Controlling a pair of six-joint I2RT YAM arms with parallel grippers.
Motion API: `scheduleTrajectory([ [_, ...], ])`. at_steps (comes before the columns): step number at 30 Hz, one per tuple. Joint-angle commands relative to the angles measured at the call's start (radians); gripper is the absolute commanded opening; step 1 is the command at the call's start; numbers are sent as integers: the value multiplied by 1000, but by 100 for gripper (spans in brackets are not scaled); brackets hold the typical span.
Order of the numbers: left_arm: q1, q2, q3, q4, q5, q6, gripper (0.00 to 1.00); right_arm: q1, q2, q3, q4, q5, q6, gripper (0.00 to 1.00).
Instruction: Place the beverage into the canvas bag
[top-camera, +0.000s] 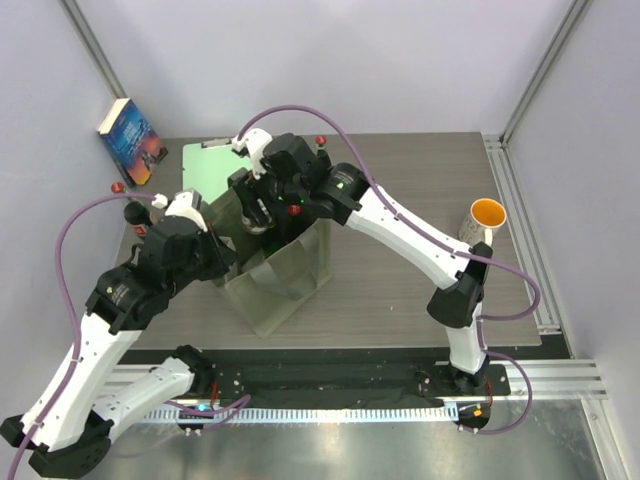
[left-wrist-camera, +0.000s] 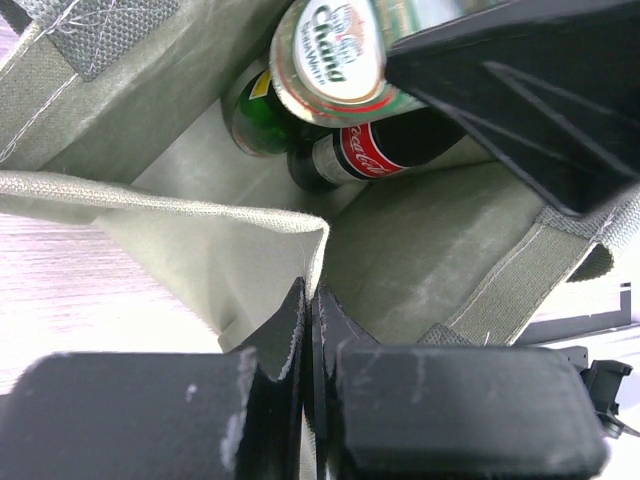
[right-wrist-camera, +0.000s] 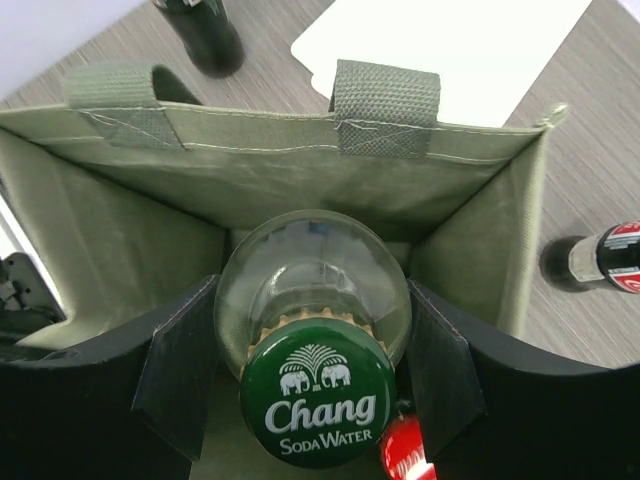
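Note:
The beverage, a clear glass Chang soda water bottle (right-wrist-camera: 312, 265) with a green cap (right-wrist-camera: 315, 400), hangs upright in the mouth of the canvas bag (right-wrist-camera: 250, 180). My right gripper (right-wrist-camera: 312, 335) is shut on its shoulder, one black finger on each side. From the left wrist view its base (left-wrist-camera: 330, 55) floats above a Coca-Cola bottle (left-wrist-camera: 360, 160) and a green bottle (left-wrist-camera: 252, 125) standing inside the bag. My left gripper (left-wrist-camera: 308, 300) is shut on the bag's fabric rim (left-wrist-camera: 200, 200). From above, the olive-grey bag (top-camera: 280, 280) sits mid-table, with the right gripper (top-camera: 260, 215) over it.
A mint-green clipboard (top-camera: 205, 165) lies behind the bag. Loose bottles stand on the table: a Coke bottle (right-wrist-camera: 600, 258) left of the bag and a dark one (right-wrist-camera: 205, 35) behind it. A book (top-camera: 130, 142) leans at the back left, and an orange cup (top-camera: 487, 218) stands far right.

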Motion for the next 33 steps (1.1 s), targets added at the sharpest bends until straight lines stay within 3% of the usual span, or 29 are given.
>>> scheduleTrajectory([
  [1,-2,-8,35,15,16,12,0,5,-26,70,196,0,-23,1],
  [33,-2,-40,52,-13,16,-16,0,19,149,16,225,13,-168,1],
])
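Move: The right hand holds the soda water over the canvas bag; the free floor on the bag's left side is roughly 2 cm ahead, 4 cm left and 22 cm below. In the bag, the green bottle stands about 1 cm back and 3 cm right, the cola bottle level and 6 cm right, both some 16 cm lower. From the left hand, pinching the rim, that floor is about 9 cm ahead, 4 cm right, 18 cm below. The right hand lowers the gripped soda water about 8 cm into the bag, easing left; the left holds the rim. ##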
